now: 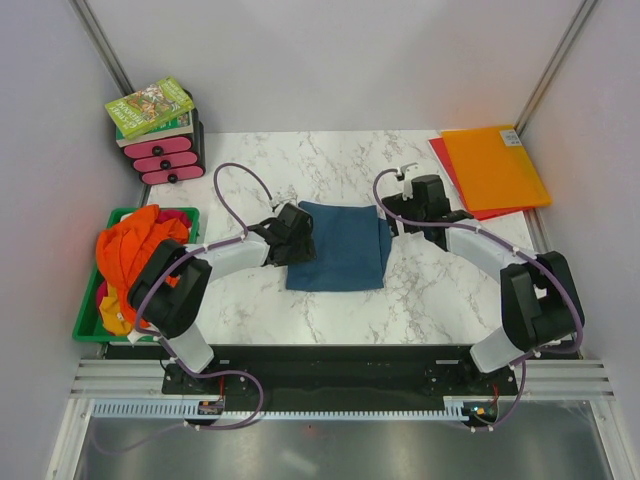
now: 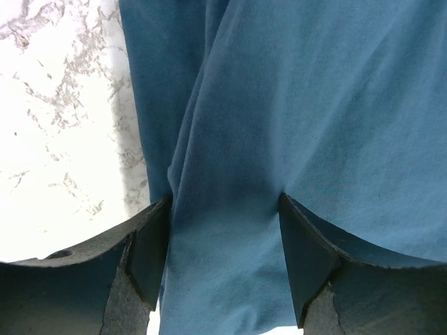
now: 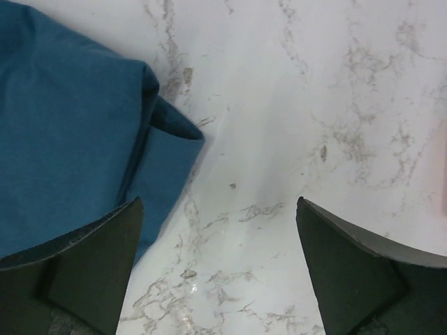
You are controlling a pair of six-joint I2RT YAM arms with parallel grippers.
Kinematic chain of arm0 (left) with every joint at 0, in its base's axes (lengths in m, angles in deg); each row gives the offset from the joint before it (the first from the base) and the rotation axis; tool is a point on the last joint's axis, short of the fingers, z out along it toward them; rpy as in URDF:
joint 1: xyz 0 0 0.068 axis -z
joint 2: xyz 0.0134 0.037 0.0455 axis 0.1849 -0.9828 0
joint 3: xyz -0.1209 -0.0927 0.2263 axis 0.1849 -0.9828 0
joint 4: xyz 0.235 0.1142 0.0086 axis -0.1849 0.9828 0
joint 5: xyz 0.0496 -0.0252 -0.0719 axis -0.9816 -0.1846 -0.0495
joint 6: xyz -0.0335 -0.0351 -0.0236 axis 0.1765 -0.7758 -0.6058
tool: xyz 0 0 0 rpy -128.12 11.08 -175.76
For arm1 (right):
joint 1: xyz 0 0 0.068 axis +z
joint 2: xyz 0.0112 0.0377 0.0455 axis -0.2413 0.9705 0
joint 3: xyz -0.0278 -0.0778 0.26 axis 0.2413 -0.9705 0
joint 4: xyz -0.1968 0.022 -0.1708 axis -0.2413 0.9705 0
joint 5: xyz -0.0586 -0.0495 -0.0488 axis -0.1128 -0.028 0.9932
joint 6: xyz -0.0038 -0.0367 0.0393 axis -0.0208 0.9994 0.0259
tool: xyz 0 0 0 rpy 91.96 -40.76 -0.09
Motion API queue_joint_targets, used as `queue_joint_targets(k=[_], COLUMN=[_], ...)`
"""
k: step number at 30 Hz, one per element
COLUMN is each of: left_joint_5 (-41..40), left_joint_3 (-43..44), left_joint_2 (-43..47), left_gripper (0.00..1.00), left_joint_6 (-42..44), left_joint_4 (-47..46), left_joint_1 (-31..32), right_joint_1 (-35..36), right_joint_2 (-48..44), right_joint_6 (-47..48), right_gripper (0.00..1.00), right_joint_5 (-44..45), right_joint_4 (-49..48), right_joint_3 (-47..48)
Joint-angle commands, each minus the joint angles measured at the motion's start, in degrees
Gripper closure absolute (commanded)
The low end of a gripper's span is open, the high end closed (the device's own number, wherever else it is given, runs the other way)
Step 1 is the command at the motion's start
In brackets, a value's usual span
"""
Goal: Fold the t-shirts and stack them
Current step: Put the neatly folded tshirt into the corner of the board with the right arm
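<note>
A dark teal-blue t-shirt [image 1: 340, 245] lies folded into a rough rectangle in the middle of the marble table. My left gripper [image 1: 298, 236] is at its left edge, open, with its jaws straddling a raised fold of the blue cloth [image 2: 230, 139]; the left gripper [image 2: 223, 244] is down on the fabric. My right gripper [image 1: 397, 213] is just off the shirt's upper right corner, open over bare marble. In the right wrist view, the right gripper [image 3: 220, 237] has nothing in it, and the teal shirt's corner [image 3: 70, 125] lies by its left finger. Orange t-shirts [image 1: 130, 250] are heaped at the left.
The orange heap fills a green bin [image 1: 170, 212] at the table's left edge. An orange folder [image 1: 495, 165] lies on a red folder [image 1: 443, 155] at the back right. Books [image 1: 150, 108] rest on a small pink drawer unit [image 1: 165, 158] at the back left.
</note>
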Motion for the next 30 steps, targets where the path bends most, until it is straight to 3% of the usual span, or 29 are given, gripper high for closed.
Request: queue_joint_targets(k=[1,8,23,30], left_joint_5=[2.7,8.3,6.5,5.6], left_joint_3=[-0.9,-2.6,-0.6,0.7], left_joint_2=[-0.4,-3.0,-2.5,-2.3], left_gripper=[0.31,0.32,0.33,0.33], left_joint_6=[-2.9,-6.9,-6.7,-6.4], left_joint_4=[-0.7,-5.7,-3.9,-2.7], left_joint_1=[0.7,1.2,2.1,2.3], right_joint_1=[-0.3,-0.9,-2.6,-2.7], right_joint_2=[-0.8,2.7,8.2,17.3], right_joint_6=[-0.6,-4.0,-11.2,-12.6], right_gripper=[0.02,0.02,0.02,0.02], right_joint_5=[-9.7,-21.1,-18.6,-21.4], right_joint_4=[0.1,-0.3,0.5,3.8], right_joint_3=[-0.4,0.2,-0.9,3.5])
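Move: The folded t-shirt's right edge lies about 5 cm left of the right hand, some 3 cm back and 7 cm below; the shirt's middle is roughly 18 cm left and 4 cm back. The orange folder sits some 16 cm ahead and 22 cm to the right. The left hand is already on the shirt's left part, with the middle about 10 cm to its right and the right edge some 23 cm to its right, both about level. The right hand, fingers wide open, swings about 5 cm left and sinks some 6.5 cm, drawing back a little before easing forward at the end, its left side rolling up and its fingers tipping more steeply down, until they straddle the layered right edge of the t-shirt near its far corner. Meanwhile the left hand, its parted fingers still on the cloth, drags the shirt nearly 4 cm right towards the other hand, tilting slightly with its right side rising. ##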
